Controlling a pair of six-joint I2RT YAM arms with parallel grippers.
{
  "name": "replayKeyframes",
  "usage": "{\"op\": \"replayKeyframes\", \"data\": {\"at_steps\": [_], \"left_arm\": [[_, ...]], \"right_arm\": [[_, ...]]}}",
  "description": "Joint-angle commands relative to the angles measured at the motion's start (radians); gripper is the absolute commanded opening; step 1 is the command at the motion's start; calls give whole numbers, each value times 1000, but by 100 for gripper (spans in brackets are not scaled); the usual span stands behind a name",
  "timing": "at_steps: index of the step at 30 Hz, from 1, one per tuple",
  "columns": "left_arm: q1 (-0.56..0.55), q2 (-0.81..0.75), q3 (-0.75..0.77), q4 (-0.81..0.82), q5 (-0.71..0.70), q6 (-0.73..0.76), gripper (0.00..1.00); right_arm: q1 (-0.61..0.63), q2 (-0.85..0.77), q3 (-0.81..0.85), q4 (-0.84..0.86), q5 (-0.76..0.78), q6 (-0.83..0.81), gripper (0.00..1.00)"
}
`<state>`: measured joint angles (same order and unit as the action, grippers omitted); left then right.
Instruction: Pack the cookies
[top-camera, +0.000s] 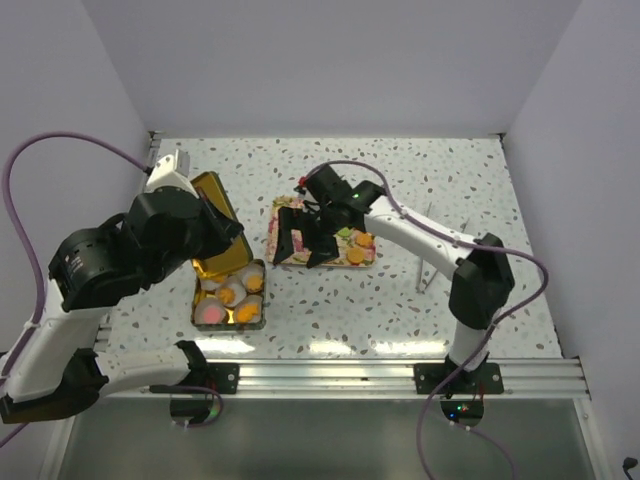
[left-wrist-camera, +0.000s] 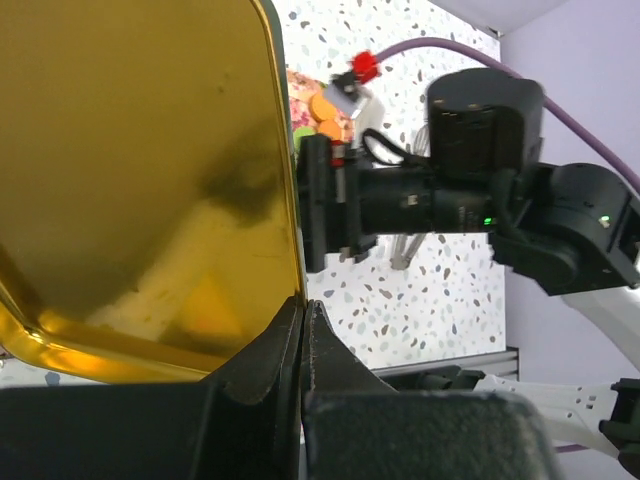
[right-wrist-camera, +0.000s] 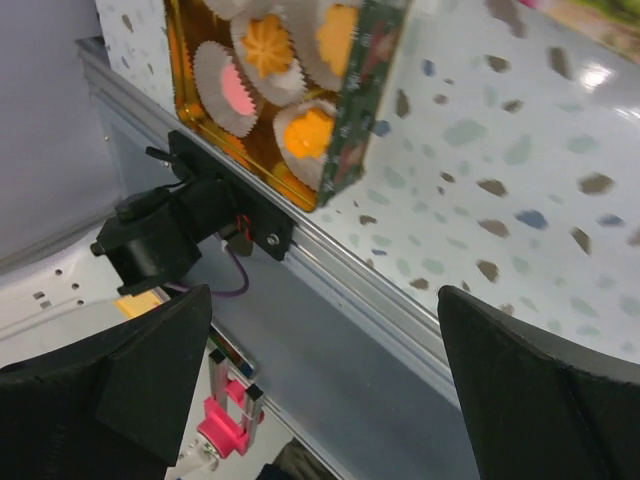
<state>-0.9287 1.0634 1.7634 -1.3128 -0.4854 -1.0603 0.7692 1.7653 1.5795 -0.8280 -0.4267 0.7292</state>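
Orange and pink cookies (top-camera: 232, 294) sit in white paper cups inside the open gold tin (top-camera: 262, 316) at the near left. In the right wrist view the tin (right-wrist-camera: 352, 120) shows its green patterned side, with an orange cookie (right-wrist-camera: 268, 45) inside. More cookies (top-camera: 358, 241) lie on a patterned tray (top-camera: 283, 208) at mid table. My left gripper (left-wrist-camera: 303, 312) is shut on the edge of the gold lid (left-wrist-camera: 140, 170), which it holds up tilted behind the tin. My right gripper (top-camera: 304, 247) hangs open and empty over the tray's left end.
The aluminium rail (top-camera: 340, 377) runs along the table's near edge, close in front of the tin. Thin metal tongs lie flat to the right of the tray. The right arm (left-wrist-camera: 470, 190) fills the space beside the lifted lid.
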Motion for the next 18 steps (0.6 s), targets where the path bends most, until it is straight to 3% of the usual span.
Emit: {"op": "replayKeyframes", "data": {"at_steps": [1, 9, 13, 18], "left_arm": [[8, 41, -21, -3, -55, 57, 0], [42, 55, -53, -3, -18, 60, 0], [47, 47, -53, -3, -9, 65, 0], [47, 35, -84, -2, 10, 37, 0]], "right_arm": [[77, 107, 97, 112, -40, 64, 99], [148, 332, 211, 138, -15, 81, 97], [153, 405, 238, 151, -12, 79, 90], [153, 474, 269, 165, 23, 76, 73]]}}
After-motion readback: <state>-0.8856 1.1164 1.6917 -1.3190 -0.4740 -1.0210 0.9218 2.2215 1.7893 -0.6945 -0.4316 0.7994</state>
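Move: The right hand, open and empty, has the cookie box about 19 cm to its left, 5 cm back and 15 cm below, its right wall only some 11 cm to the left. In the box, the far-right cookie lies about 13 cm left and 2 cm back, the near-right one 15 cm left and 9 cm back; the floral tray is 9 cm ahead and 2 cm right of the hand. For the left hand, already holding the gold lid, the box is about 8 cm left, level fore and aft, and 36 cm below. The right hand sweeps about 10 cm to its left towards the box's right wall and sinks some 12 cm, mostly sideways at first and then almost straight down, its wide-open fingers starting to close by about a quarter as they come to either side of the wall near the far corner; a touch can't be made out. The left hand keeps its pinch on the lid's rim and carries it down about 4 cm and slightly forward above the box, rolling under 10 degrees so that its left side rises. ##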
